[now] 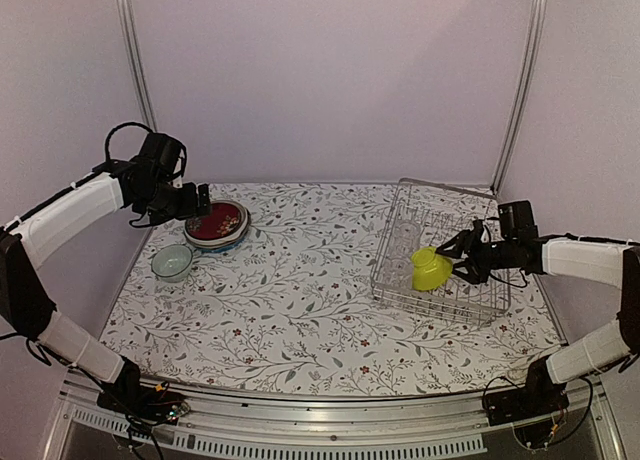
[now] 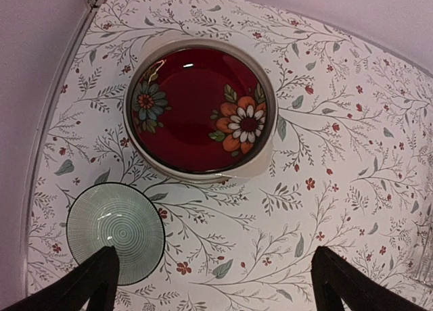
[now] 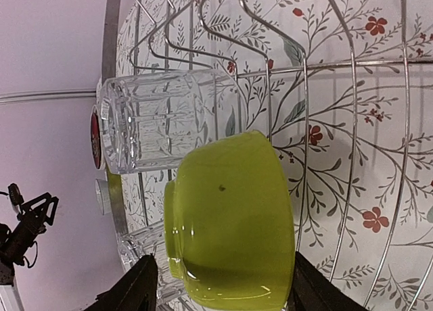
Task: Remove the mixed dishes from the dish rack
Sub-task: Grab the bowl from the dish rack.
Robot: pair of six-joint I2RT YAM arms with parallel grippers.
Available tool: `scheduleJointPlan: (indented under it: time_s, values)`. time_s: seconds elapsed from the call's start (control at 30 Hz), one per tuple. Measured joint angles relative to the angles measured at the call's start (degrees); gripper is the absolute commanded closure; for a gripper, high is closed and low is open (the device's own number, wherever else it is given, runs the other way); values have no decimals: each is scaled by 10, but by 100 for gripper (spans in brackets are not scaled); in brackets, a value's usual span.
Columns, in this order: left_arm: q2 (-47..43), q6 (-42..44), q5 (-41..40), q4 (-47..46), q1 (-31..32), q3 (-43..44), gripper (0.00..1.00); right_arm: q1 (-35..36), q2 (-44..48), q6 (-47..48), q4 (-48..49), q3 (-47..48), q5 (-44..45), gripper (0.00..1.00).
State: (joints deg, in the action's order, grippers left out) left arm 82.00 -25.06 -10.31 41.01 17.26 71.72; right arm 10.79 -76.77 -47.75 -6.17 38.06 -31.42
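Note:
The dish rack (image 1: 392, 280), a silver wire basket, stands at the right of the table. In it a lime-green bowl (image 3: 230, 216) lies on its side next to a clear glass (image 3: 159, 122). My right gripper (image 3: 223, 284) reaches into the rack with a finger on each side of the bowl; a thin gap shows at the left finger. A red floral plate (image 2: 199, 108) tops a pale plate (image 2: 265, 157) at the far left, with a small ringed bowl (image 2: 115, 223) beside it. My left gripper (image 2: 213, 284) hovers open and empty above them.
A second clear glass (image 3: 135, 247) lies in the rack below the first. The rack's upright wire prongs (image 3: 270, 74) rise around the bowl. Metal frame posts (image 1: 135, 70) and purple walls close in the back and sides of the floral-cloth table (image 1: 300, 300).

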Motion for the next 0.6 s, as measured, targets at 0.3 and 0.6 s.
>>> scheduleJointPlan:
  time_s: [0.3,0.6]
  values:
    - [0,0,0,0,0,0,0,0,-6,-10,54,0,-42,45]
    - [0,0,3,0,0,0,0,0,-36,-19,84,0,-72,65]
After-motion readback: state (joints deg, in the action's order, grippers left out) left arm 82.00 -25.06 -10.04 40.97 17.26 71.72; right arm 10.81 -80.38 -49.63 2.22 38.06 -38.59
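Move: The green bowl, propped up on its left side, sits right at my right fingertips. Its middle is about 4 cm to my left, 1 cm ahead and 2 cm below. One clear glass stands some 9 cm left and 7 cm ahead of my right hand, and another about 10 cm left and 1 cm back. From my idle left hand, the bowl is roughly 40 cm to the right, 5 cm back and 12 cm lower. With one right finger over the bowl's outer wall and the other at its rim, I shift my right hand about 2 cm left towards the glasses, rising nearly 2 cm before easing partway down again. My left side of the hand rolls up slightly as I narrow the fingers from two-thirds open to under half around the bowl's near-hand edge. ##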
